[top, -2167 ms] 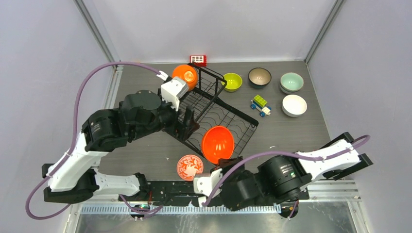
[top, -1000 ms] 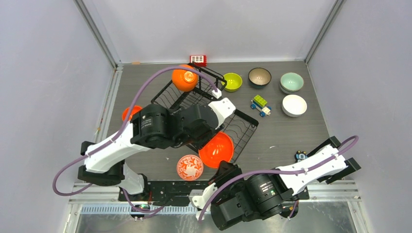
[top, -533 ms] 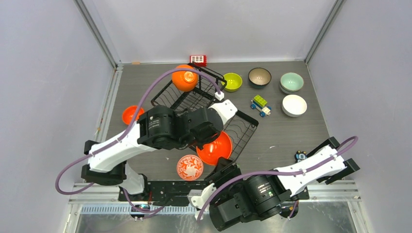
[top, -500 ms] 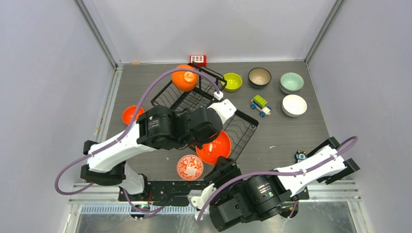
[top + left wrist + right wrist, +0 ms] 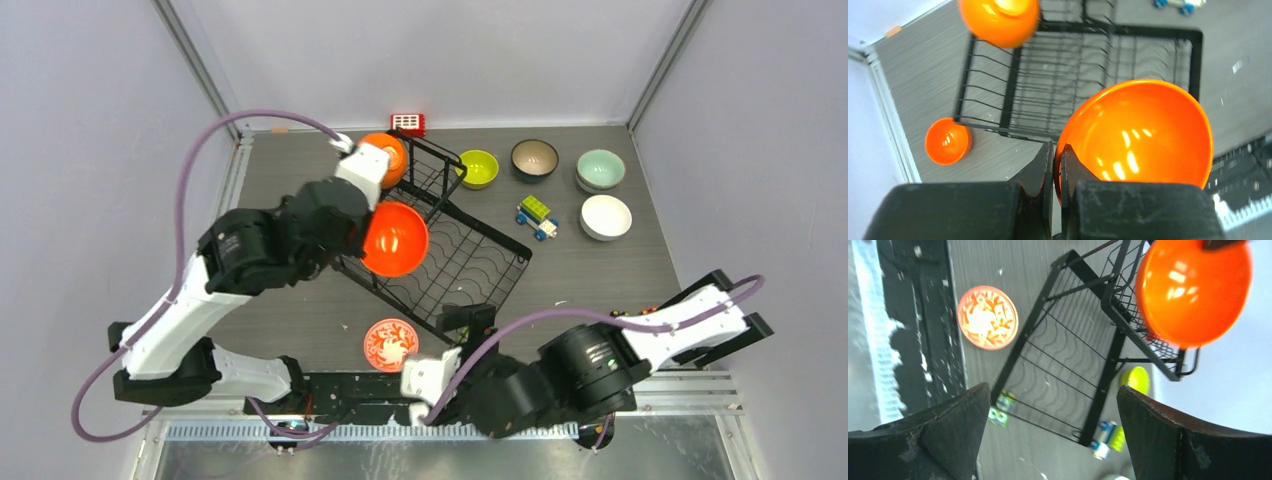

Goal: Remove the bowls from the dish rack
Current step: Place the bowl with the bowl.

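Observation:
My left gripper [image 5: 1057, 155] is shut on the rim of a large orange bowl [image 5: 395, 238] and holds it in the air above the left side of the black dish rack [image 5: 455, 262]. A second orange bowl [image 5: 998, 17] rests at the rack's far corner. On the table left of the rack, a small orange bowl [image 5: 947, 141] shows only in the left wrist view. My right gripper [image 5: 1052, 390] is open and empty, hovering near the rack's near corner [image 5: 467, 320]. A red floral bowl [image 5: 390, 344] sits at the front. Lime green [image 5: 478, 168], dark brown [image 5: 534, 157], mint [image 5: 600, 168] and white [image 5: 606, 216] bowls stand at the back right.
A small red gridded block [image 5: 407, 123] lies at the back edge. A toy car [image 5: 537, 216] sits between the rack and the white bowl. A small green toy [image 5: 999, 410] lies by the rack's near edge. Grey walls close in on three sides.
My left gripper closed on the large orange bowl, then carried it a little back and left. My right gripper let go of it and opened wide.

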Motion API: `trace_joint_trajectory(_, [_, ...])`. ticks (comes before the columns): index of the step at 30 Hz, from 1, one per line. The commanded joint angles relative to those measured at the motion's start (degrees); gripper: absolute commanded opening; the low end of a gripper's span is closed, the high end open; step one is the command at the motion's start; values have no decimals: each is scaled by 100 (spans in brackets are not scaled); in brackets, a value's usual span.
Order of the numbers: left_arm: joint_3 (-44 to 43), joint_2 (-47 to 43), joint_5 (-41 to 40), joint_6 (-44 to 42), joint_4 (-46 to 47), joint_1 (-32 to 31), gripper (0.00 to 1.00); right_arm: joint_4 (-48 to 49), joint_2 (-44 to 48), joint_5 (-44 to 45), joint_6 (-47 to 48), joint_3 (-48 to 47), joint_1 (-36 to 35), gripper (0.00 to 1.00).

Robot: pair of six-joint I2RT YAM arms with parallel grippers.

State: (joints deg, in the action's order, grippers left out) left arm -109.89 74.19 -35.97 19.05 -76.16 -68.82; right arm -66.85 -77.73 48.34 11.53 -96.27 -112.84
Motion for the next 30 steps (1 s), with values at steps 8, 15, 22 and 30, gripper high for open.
trace_joint_trajectory(8, [-87, -503, -294, -447, 1824, 1758, 0, 4491, 2260, -1063, -1469, 2231, 1765, 100])
trace_joint_trajectory(15, [561, -668, 5, -241, 2270, 3485, 0, 4752, 3010, -59, -2662, 3088, 2167, 100])
trace_joint_trajectory(22, [1601, -764, 1395, 1041, 2599, 5636, 0, 4673, 4309, 164, -3513, 4102, 2169, 100])
trace_joint_trajectory(30, [2976, -1265, 1944, 2331, 3531, 7447, 0, 4350, 5127, 11, -4334, 4999, 2175, 100])
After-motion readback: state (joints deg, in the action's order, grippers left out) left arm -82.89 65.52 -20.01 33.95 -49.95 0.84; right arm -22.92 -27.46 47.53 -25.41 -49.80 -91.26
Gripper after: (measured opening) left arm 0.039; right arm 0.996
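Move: The small orange bowl standing on the table, where the left hand takes the orange bowl it already holds, is about 22 cm ahead of it, 24 cm to its left and 35 cm below. The rack's middle is some 19 cm ahead, 7 cm right and 30 cm down; the orange bowl on the upper shelf stands about 28 cm straight ahead, roughly 16 cm lower. From the right hand, the small orange bowl is about 37 cm ahead, 34 cm left and 31 cm down. Still pinching the held bowl by its rim, the left hand carries it about 25 cm left and 14 cm forward, away from the rack and towards the small orange bowl, rising some 6 cm before sinking 12, its wrist turning counter-clockwise some 65 degrees. The empty, open right hand swings about 9 cm forward, then about 10 cm right, rolling its left side up. ##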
